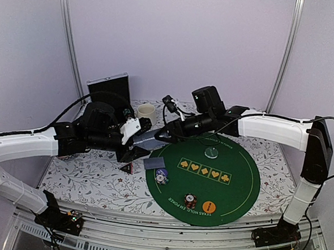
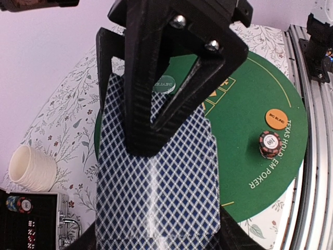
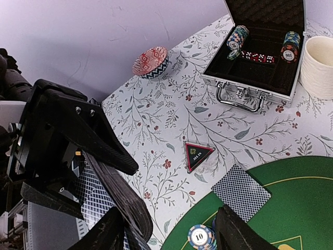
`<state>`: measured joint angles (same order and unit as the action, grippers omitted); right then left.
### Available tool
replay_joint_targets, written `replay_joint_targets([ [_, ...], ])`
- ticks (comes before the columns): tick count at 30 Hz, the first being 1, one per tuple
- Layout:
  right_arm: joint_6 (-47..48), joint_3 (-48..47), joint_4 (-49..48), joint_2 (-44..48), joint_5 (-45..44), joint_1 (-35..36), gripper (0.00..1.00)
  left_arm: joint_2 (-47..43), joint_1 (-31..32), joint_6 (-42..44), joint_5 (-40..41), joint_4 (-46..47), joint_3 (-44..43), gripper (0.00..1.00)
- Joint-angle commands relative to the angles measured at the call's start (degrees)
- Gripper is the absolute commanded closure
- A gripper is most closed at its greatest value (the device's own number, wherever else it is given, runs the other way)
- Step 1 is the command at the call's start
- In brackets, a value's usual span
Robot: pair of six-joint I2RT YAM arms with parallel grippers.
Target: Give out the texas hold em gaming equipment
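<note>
My left gripper (image 1: 137, 146) is shut on a deck of blue-checked playing cards (image 2: 156, 182), held above the table's left half. My right gripper (image 1: 159, 137) stands open at the deck's far end; its black fingers (image 2: 140, 104) lie over the top card. In the right wrist view the deck's edge (image 3: 122, 200) sits by my right gripper (image 3: 166, 234). One card (image 3: 242, 192) lies face down at the green mat's (image 1: 237, 180) left rim. On the mat stand a blue-white chip stack (image 1: 162, 176), a dark red stack (image 1: 190, 200), an orange disc (image 1: 209, 207) and a pale disc (image 1: 212, 152). A black-red triangular token (image 3: 197, 154) lies on the cloth.
A cream mug (image 1: 146, 110) stands at the back beside an open silver-edged case (image 3: 260, 52) holding chips and dice. A small patterned bowl (image 3: 151, 62) sits left of the case. Metal rails (image 2: 312, 156) run along the near table edge.
</note>
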<state>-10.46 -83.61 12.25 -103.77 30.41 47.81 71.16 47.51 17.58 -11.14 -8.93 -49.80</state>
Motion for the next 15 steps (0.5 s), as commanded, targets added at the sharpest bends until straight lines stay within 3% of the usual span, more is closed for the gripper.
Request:
replay_joint_targets([
  [1, 1.04, -1.07, 3.26, 2.10, -1.59, -0.61, 0.47, -0.95, -0.35, 0.59, -1.10, 1.66, 0.01, 0.46],
  [10, 2.12, -3.50, 8.27, 2.79, -2.65, -0.56, 0.79, -0.58, -0.36, 0.64, -0.64, 1.57, -0.03, 0.46],
  [11, 2.22, -3.67, 8.85, 2.86, -2.84, -0.57, 0.88, -0.58, -0.31, 0.66, -0.64, 1.59, -0.03, 0.46],
  [15, 2.78, -4.72, 11.36, 3.18, -3.48, -0.70, 0.96, -0.58, -0.35, 0.67, -0.64, 1.63, -0.03, 0.46],
])
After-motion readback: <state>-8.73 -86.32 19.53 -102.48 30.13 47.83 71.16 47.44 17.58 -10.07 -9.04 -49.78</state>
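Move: The right hand's open fingers are already around the projecting end of the top card; the deck's middle, gripped in the left hand, lies some 4 cm to the right hand's left and 3 cm back, nearly level with it. From the left hand, the card's middle is about 3 cm right and 2 cm ahead. Roughly 21 cm below the right hand, the dealt card is 4 cm ahead and 4 cm left, and the blue chips are 3 cm back and 1 cm left. The right fingers close from a bit over half open to almost shut, pinching the projecting end of the top card, while that hand eases about 1 cm to the right, with a little back and up, away from the deck's middle, its wrist hardly turning. The left hand stays in place over the table and keeps its grip on the rest of the deck, fingers unchanged, so that the card is drawn against it. ##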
